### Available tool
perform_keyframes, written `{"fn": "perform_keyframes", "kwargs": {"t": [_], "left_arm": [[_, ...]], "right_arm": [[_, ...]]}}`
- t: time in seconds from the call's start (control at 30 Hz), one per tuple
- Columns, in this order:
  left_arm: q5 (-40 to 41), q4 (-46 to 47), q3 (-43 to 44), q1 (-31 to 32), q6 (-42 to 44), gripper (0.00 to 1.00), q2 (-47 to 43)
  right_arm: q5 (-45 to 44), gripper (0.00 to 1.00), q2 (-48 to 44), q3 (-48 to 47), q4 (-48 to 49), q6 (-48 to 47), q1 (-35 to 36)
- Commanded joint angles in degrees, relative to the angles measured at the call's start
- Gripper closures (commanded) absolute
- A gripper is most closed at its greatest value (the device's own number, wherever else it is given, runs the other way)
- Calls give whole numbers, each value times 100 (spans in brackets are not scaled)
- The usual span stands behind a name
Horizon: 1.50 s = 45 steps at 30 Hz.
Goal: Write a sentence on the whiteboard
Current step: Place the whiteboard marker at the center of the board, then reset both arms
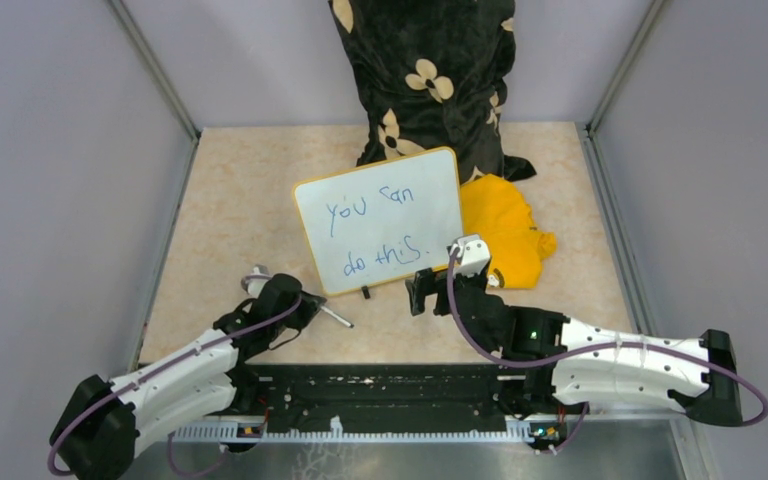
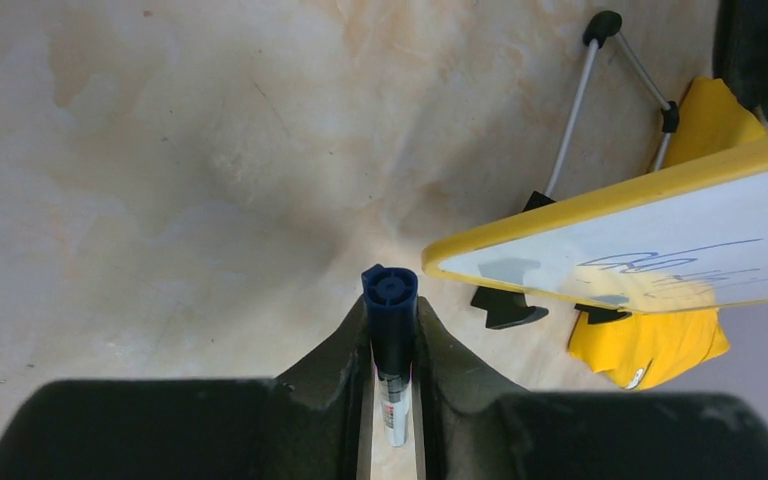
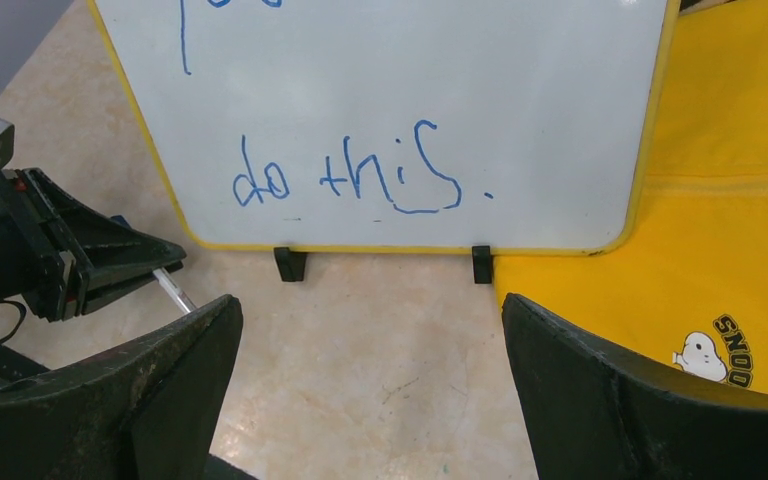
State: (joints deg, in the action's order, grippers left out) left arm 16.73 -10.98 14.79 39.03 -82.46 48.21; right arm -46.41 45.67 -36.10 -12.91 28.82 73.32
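Observation:
The whiteboard stands propped on the table, yellow-framed, with two black clips on its bottom edge. The sentence reads "you can do this." in blue, on two lines; the right wrist view shows "do this.". My left gripper sits low at the board's front left, shut on a marker with a dark blue cap; its white barrel slants down to the table. My right gripper is open and empty, just in front of the whiteboard's bottom edge.
A yellow cloth lies bunched at the board's right, reaching under its corner. Black floral fabric hangs behind the board. The board's wire stand sticks out at its back. Grey walls close in the table on three sides.

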Motion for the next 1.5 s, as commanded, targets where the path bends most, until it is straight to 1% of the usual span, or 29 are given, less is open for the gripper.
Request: {"fn": "perform_keyframes", "kwargs": {"t": [0.0,0.4,0.73,0.83,0.9,0.97,1.03,1.1,1.2,1.27,1.3,1.4,1.47], "left_arm": [[275,-427,-123,-86,-172,77,68],[190,-386,-190,-184,18,69,308],[112,-370,-231,-212,69,63,204],[66,-491,-201,-219,94,59,34],[25,-716,-114,-218,158,55,-209],[5,-977,2,-224,267,49,-505],[39,-1379,168,-214,337,45,-850],[86,-1546,290,-225,586,41,-1249],[100,-1529,396,-222,958,27,-1695],[50,-1556,539,-222,1203,15,-1710],[19,-1600,634,-214,1320,12,-1628],[-35,-1882,919,-212,1514,7,-1226],[-80,-2062,1123,-216,1580,6,-878]], "right_arm": [[-17,2,-95,-100,110,54,-57],[-16,2,-67,-126,159,-28,-55],[-9,2,-50,-108,183,-29,-55],[-8,2,-49,-108,168,-26,-55],[-8,1,-51,-109,166,-25,-57],[-12,1,-49,-108,161,-34,-56],[-14,1,-37,-104,166,-48,-55],[45,1,-9,-76,281,-189,-57],[67,1,126,-73,548,-312,-54],[-17,1,260,-105,671,-291,-55],[-63,1,331,-134,708,-252,-52],[-328,1,565,-272,715,-17,-57],[-509,1,749,-412,539,237,-55]]}}
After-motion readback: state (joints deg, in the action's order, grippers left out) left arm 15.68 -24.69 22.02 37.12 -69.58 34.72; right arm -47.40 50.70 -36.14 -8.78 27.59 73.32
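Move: My left hand still holds the capped marker upright-ish near its cap; the table spot to lay it on lies about 4 cm below me, 4 cm to my right and 1 cm back. The whiteboard's lower left corner stands some 3 cm to my right and 1 cm ahead, its left black foot about 11 cm right and 1 cm ahead, 2 cm lower. From my right hand that spot is roughly 18 cm left, 5 cm back and 20 cm down. I lower the marker about 2 cm with my left hand, drifting 1 cm or so left, and hold low while my fingers ease apart and let go of it on the table beside the board's corner. Then I lift straight up about 8 cm, quickly, spreading the fingers nearly fully and tipping them up some 10 degrees. ##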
